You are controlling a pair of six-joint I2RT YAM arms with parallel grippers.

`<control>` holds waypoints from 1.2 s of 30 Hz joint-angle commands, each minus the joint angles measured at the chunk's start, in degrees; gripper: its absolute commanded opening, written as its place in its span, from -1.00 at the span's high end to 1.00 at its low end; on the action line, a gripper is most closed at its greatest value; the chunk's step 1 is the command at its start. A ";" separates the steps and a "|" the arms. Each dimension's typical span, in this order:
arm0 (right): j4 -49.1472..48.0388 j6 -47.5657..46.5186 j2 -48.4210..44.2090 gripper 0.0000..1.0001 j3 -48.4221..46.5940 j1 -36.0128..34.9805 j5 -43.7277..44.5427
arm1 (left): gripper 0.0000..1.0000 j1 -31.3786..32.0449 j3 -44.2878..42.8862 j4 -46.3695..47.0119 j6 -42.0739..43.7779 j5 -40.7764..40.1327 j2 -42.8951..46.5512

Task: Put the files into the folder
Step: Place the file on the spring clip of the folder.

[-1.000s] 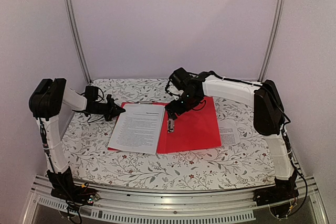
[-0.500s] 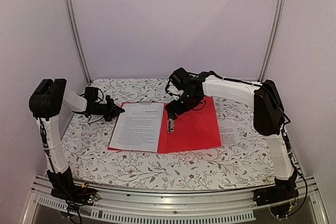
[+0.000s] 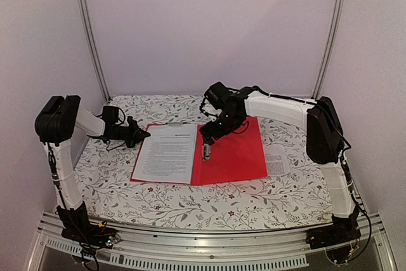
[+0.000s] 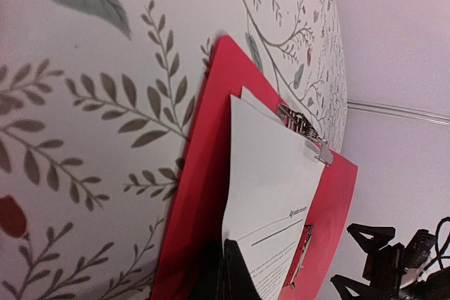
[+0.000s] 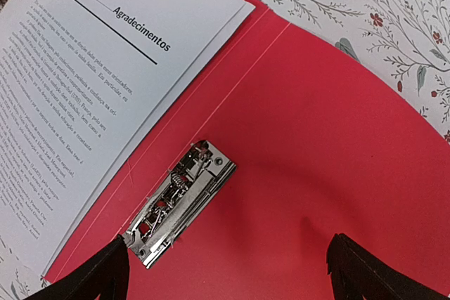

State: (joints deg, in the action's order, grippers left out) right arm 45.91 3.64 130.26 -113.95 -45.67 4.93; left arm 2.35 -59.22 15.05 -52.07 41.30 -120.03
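Note:
The red folder lies open on the table. The files, white printed sheets, cover its left half. My left gripper is at the sheets' left edge. In the left wrist view its black fingers are shut on the edge of the files, which rise slightly off the folder. My right gripper hovers open over the folder's spine. In the right wrist view it straddles the bare red half, its left fingertip by the metal clip. The files lie left of the clip.
Another printed sheet lies on the flowered tablecloth, right of the folder and partly under its edge. A second metal clip sits at the top of the sheets. Walls and frame posts enclose the back and sides.
My left gripper has drawn back a little to the left, and the files have shifted slightly with it and lie squarer on the folder's left half. The right arm has stayed still.

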 commanded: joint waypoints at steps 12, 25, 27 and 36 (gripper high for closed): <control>0.72 0.40 1.29 -0.97 -1.54 0.41 -0.67 | 0.97 0.37 1.46 1.01 0.46 -2.11 1.81; 0.85 0.40 1.23 -0.97 -1.63 0.48 -0.54 | 0.48 0.55 0.83 -0.68 1.16 -2.67 2.49; 0.80 0.40 1.30 -0.97 -1.71 0.47 -0.53 | 0.36 0.47 0.65 -1.43 1.57 -2.84 2.94; 0.85 0.32 1.07 -0.97 -2.22 0.44 -0.87 | -0.14 0.29 -0.99 -8.66 5.79 -6.23 7.34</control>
State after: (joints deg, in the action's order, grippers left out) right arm 46.30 3.64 130.26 -114.17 -45.67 4.75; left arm 2.61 -58.59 11.88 -49.32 37.98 -115.98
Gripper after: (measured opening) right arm 0.986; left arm 0.527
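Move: The left hand is down at the file's left edge with its fingers shut. The file's middle is about 10 cm back and 9 cm to the right, roughly 1 cm lower. The top clip is some 5 cm ahead and 8 cm right of this hand, the spine clip about 9 cm back and 25 cm right. From the right hand the file's middle lies about 16 cm left, 4 cm back and 8 cm below. The left hand first all but stays at the file's left edge, settling barely half a centimetre, while its shut fingers begin to part and let go of the paper edge. Still opening to about half their range, they then rise some 2 cm from that low point away from the folder, with hardly any sideways travel, ending one on each side of the edge with the wrist rolled only slightly, some 5 degrees. ##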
